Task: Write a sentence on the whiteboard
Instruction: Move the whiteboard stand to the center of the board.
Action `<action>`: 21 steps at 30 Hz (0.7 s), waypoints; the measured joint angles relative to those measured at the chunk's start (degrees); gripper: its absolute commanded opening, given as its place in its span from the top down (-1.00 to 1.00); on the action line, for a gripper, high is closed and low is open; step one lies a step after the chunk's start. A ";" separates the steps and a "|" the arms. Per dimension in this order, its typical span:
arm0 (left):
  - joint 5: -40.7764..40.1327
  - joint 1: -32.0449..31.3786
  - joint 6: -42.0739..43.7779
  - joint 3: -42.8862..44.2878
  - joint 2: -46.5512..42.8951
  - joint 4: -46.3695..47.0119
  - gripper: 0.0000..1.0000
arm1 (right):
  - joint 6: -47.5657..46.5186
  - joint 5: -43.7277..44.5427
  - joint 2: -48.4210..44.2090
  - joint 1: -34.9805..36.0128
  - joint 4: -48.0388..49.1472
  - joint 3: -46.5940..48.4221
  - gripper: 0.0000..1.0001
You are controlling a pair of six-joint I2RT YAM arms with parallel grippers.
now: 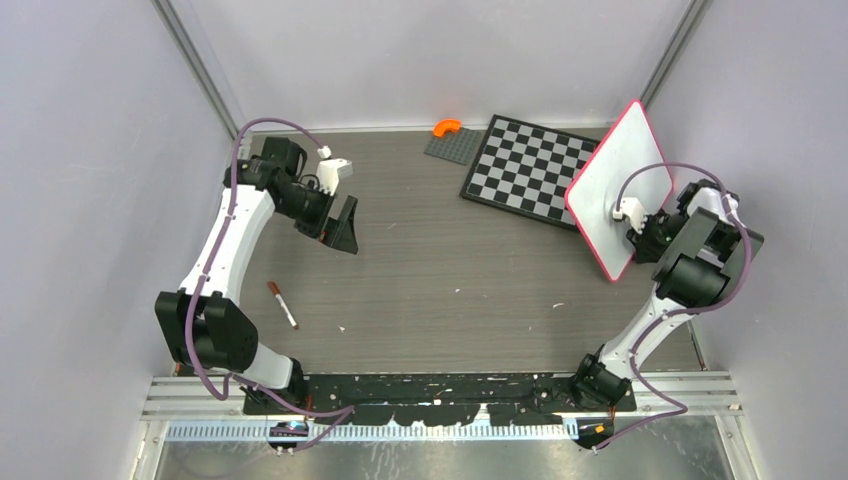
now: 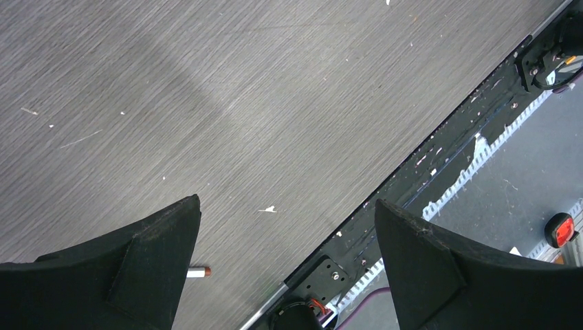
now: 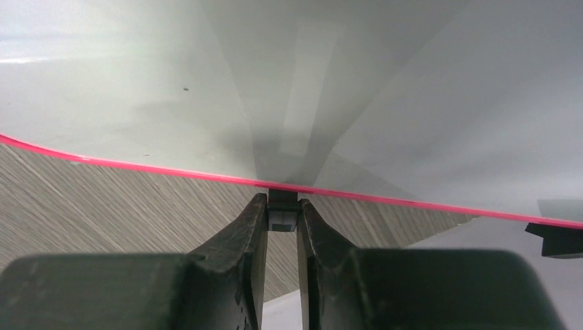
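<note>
The whiteboard (image 1: 620, 185) is lifted off the table at the right and stands tilted on edge, its pink frame showing. My right gripper (image 1: 638, 240) holds it by its edge. In the right wrist view that gripper (image 3: 282, 210) is shut on a small black clip foot (image 3: 282, 198) at the edge of the whiteboard (image 3: 206, 82). The sentence is out of view: the white face I see is blank. A marker (image 1: 282, 304) with a red-brown cap lies on the table at the left. My left gripper (image 1: 340, 232) hangs open above the table, and only the marker's end (image 2: 199, 272) shows beside its left finger.
A black-and-white chessboard (image 1: 530, 165) lies at the back, just left of the raised board. Beside it sits a grey baseplate (image 1: 455, 147) with an orange piece (image 1: 447, 128). The black mounting rail (image 2: 440, 158) runs along the table's near edge.
</note>
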 measured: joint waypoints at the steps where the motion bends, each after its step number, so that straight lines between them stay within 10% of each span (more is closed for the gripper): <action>1: 0.00 -0.02 0.00 0.00 0.00 0.00 -0.99 | 0.31 -0.13 -0.74 0.00 0.59 -1.16 0.99; 5: 0.00 -0.11 0.00 0.00 -0.02 0.02 -0.99 | 1.70 -0.26 -2.69 -0.02 3.19 -4.24 0.99; 8: 0.00 -0.22 0.02 0.00 -0.02 0.02 -0.99 | 3.19 -0.33 -4.70 0.00 5.99 -7.21 0.38; 21: 0.00 -0.22 0.17 -0.63 -1.03 0.15 -1.00 | 6.03 -3.26 -10.73 0.35 4.26 -17.84 -0.19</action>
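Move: The right hand, low at the table, holds the black clip on the whiteboard's lower edge; the whiteboard's middle is about 17 cm ahead, 7 cm left and 8 cm up. The table centre it is bound for lies some 52 cm left and 4 cm ahead. The chessboard, behind the whiteboard, sits about 25 cm ahead and 26 cm left, a touch lower. From the left hand the whiteboard is roughly 65 cm right, 12 cm ahead, 10 cm lower. Still pinching the clip at the whiteboard's lower edge, the right hand drags it back and left along the table, slowly at first, then faster, about 7–8 cm in all and sinking a centimetre. Midway the fingers start opening to over half wide, ending the pinch, while the forward-right finger stays against the clip and pushes it on. ##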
